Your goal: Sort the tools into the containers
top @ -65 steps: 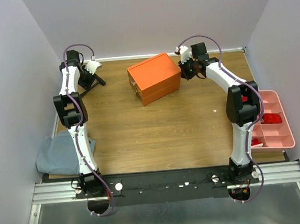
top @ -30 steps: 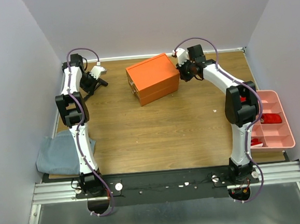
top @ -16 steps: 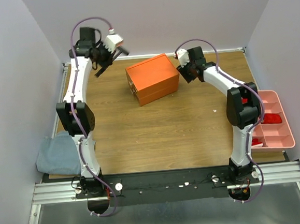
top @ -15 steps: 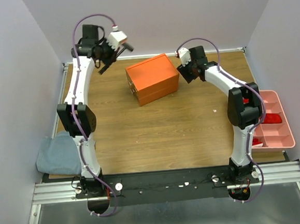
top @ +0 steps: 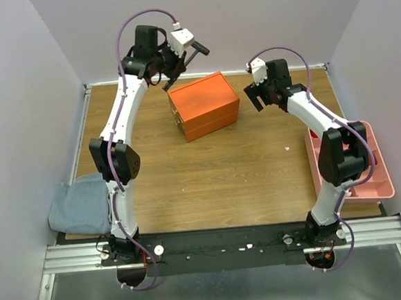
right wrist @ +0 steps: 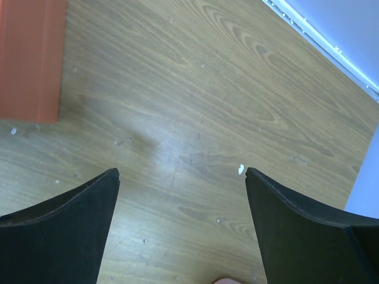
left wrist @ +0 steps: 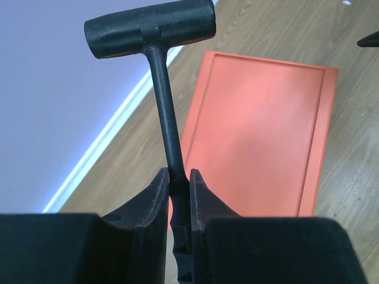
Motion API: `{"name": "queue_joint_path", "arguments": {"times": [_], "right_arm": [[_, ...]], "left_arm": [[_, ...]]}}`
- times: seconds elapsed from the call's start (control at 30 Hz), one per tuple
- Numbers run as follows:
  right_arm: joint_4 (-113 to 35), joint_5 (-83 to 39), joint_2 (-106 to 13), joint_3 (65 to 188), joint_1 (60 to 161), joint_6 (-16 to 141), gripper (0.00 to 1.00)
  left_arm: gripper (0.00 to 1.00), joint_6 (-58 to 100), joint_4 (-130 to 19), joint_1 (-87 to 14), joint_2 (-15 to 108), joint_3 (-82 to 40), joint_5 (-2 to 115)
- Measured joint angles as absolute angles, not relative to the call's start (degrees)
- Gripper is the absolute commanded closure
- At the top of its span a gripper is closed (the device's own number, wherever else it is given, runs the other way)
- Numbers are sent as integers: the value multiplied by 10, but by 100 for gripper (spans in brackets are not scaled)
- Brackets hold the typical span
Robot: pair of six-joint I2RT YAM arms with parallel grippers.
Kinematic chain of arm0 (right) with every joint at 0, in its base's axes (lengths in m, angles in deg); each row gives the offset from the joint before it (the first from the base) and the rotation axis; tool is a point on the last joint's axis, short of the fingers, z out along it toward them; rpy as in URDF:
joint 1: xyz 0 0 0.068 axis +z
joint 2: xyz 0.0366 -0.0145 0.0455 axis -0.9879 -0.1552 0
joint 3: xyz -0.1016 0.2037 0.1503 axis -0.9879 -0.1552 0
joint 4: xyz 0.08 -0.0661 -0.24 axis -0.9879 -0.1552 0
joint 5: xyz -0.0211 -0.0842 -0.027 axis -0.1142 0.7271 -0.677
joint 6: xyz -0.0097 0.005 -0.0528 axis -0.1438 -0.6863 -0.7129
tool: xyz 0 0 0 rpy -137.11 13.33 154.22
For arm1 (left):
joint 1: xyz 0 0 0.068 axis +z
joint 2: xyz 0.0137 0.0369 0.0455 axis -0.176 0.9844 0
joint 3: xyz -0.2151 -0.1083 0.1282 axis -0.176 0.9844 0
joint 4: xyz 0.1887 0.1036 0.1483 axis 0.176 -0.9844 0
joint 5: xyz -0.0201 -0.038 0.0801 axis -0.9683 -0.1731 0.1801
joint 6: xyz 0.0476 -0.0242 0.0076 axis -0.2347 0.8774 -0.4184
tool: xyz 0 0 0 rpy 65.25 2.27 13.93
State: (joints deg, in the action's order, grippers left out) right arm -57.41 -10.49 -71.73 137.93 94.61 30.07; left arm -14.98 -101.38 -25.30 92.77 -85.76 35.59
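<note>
My left gripper (top: 178, 60) hangs high over the back edge of the orange box (top: 205, 105), shut on the shaft of the black mallet. In the left wrist view the mallet (left wrist: 163, 94) stands up from between my fingertips (left wrist: 177, 175), its head on top, with the orange box's lid (left wrist: 254, 130) below it. My right gripper (top: 259, 98) is to the right of the box, open and holding nothing. The right wrist view shows its fingers (right wrist: 182, 173) spread wide over bare wood, with a corner of the orange box (right wrist: 29, 59) at upper left. The pink tray (top: 382, 177) lies at the table's right edge.
A grey-blue cloth (top: 80, 205) lies crumpled at the near left corner. Pale grey walls close in the table at the back and on both sides. The right arm's upper part hangs over the pink tray's left half.
My left arm has lifted the black mallet from the table's back left up and rightward over the box. My right gripper has opened and drawn away from the box's right side.
</note>
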Motion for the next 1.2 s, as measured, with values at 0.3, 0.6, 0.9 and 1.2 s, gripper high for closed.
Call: {"name": "queue_joint_path", "arguments": {"times": [0.3, 0.6, 0.9, 1.2], "right_arm": [[-572, -112, -648, 1312, 946, 305, 6], [-565, -112, -629, 1275, 945, 301, 6], [-565, -113, -627, 1269, 944, 301, 6], [-563, -118, -616, 1258, 944, 297, 6]], "left_arm": [[100, -120, -990, -306, 995, -846, 356], [100, -102, -968, -315, 1002, -806, 357], [100, -70, -955, -318, 1009, -770, 367], [100, -119, -953, -326, 1016, -777, 372]]}}
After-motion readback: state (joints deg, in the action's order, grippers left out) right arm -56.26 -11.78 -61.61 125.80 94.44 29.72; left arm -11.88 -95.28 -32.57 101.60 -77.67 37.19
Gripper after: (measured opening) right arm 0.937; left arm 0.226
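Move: The left gripper already holds the black mallet by its handle. The middle of the orange box lid, where the mallet is to go, lies about 8 cm to its right, 1 cm back and some 15 cm below. The handle on the box's drawer front lies roughly 4 cm back, 2 cm left and 22 cm below. From the empty right gripper, the lid middle is about 18 cm left, 1 cm ahead and about level in height. Bring the left gripper down some 13 cm over the orange box, first slanting about 7 cm to the right, then going nearly straight down onto the lid. Tip the fingers about 15 degrees further down on the way and keep the grip shut on the mallet handle. Meanwhile draw the open right gripper back about 5 cm, away from the box. ##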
